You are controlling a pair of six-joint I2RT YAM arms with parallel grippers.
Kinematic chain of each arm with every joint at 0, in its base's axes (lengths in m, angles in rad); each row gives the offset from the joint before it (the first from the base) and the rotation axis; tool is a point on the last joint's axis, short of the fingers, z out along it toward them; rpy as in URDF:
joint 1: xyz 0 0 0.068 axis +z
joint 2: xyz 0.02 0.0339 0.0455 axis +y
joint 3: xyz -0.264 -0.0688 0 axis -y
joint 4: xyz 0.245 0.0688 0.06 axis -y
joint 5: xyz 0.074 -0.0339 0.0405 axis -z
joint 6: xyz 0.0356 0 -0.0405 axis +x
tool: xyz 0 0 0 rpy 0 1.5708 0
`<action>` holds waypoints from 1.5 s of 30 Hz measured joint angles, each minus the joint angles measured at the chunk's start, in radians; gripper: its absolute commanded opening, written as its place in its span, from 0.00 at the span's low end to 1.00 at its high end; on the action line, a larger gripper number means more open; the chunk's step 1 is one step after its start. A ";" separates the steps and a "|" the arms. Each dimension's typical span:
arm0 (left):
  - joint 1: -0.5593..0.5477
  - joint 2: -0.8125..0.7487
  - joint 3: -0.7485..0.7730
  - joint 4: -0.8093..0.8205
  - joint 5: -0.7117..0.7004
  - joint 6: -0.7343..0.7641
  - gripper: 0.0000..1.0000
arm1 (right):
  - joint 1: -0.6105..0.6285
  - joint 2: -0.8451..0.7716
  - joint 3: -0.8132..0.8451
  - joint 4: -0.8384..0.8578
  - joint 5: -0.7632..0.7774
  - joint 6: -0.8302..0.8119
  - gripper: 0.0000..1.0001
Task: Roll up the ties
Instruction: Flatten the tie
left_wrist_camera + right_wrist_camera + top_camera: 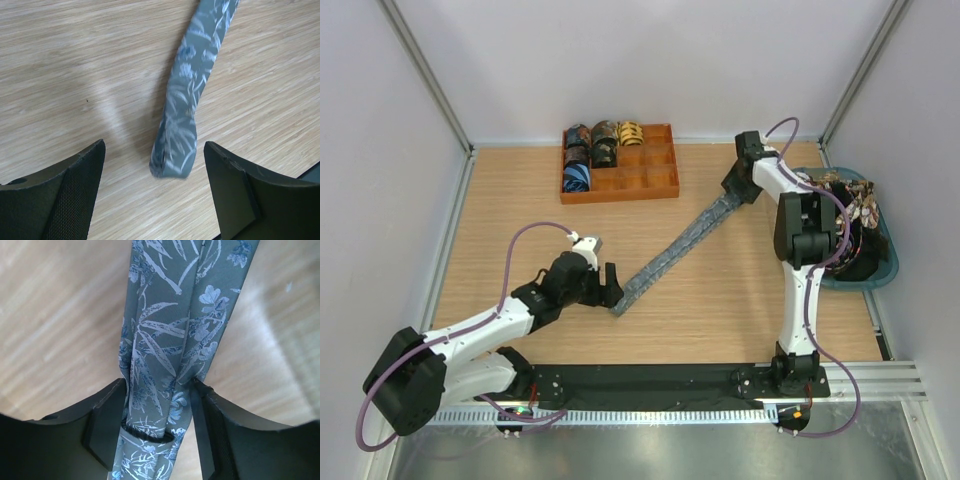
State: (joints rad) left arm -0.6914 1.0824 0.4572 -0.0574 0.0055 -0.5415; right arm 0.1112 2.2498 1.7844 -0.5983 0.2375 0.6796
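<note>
A long grey-blue tie [670, 255] with a leaf print lies stretched in a diagonal across the wooden table. My right gripper [728, 200] is at its far, wider end. In the right wrist view the tie runs between both jaws, and the right gripper [159, 382] is part open and still opening. My left gripper [612, 285] stands open at the near, narrow end. In the left wrist view that end of the tie [175, 155] lies slightly curled on the wood, just ahead of the left gripper [154, 150], touching neither finger.
An orange compartment tray [665, 185] stands at the back, with several rolled ties [592, 150] in its left cells. At the right edge, a teal basin [880, 270] holds a heap of loose ties [850, 190], partly hidden by the right arm.
</note>
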 measured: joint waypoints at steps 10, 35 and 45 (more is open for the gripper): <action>0.000 -0.002 0.000 0.000 -0.014 0.000 0.81 | 0.008 0.068 0.134 0.010 -0.015 -0.103 0.91; 0.000 -0.333 -0.098 0.001 -0.115 -0.003 0.81 | 0.575 -0.584 -0.548 0.032 0.031 0.161 0.89; 0.000 -0.460 -0.123 -0.014 -0.164 -0.017 0.81 | 0.767 -0.427 -0.371 -0.142 0.129 0.521 0.91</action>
State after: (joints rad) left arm -0.6914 0.6228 0.3344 -0.0715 -0.1581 -0.5583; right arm 0.8783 1.8229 1.4136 -0.7399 0.3668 1.2007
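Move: From the right gripper, astride the tie near its wide end, the tie's near (narrow) end lies some 33 cm back and 33 cm to the left, about level; its wide tip is roughly 6 cm farther forward and 6 cm to the right. The tray's middle is about 8 cm ahead and 34 cm left. For the left gripper, the near end lies about 5 cm below and 3 cm right, neither ahead nor back. Draw the right gripper some 4 cm farther forward on the tie, opening to let go, then lift it and sweep back and left above the tie towards its near end, cresting about 12 cm up and sinking to about 6. Meanwhile raise the open left gripper 7 cm and slightly left, tipping its fingers up about 15 degrees. ##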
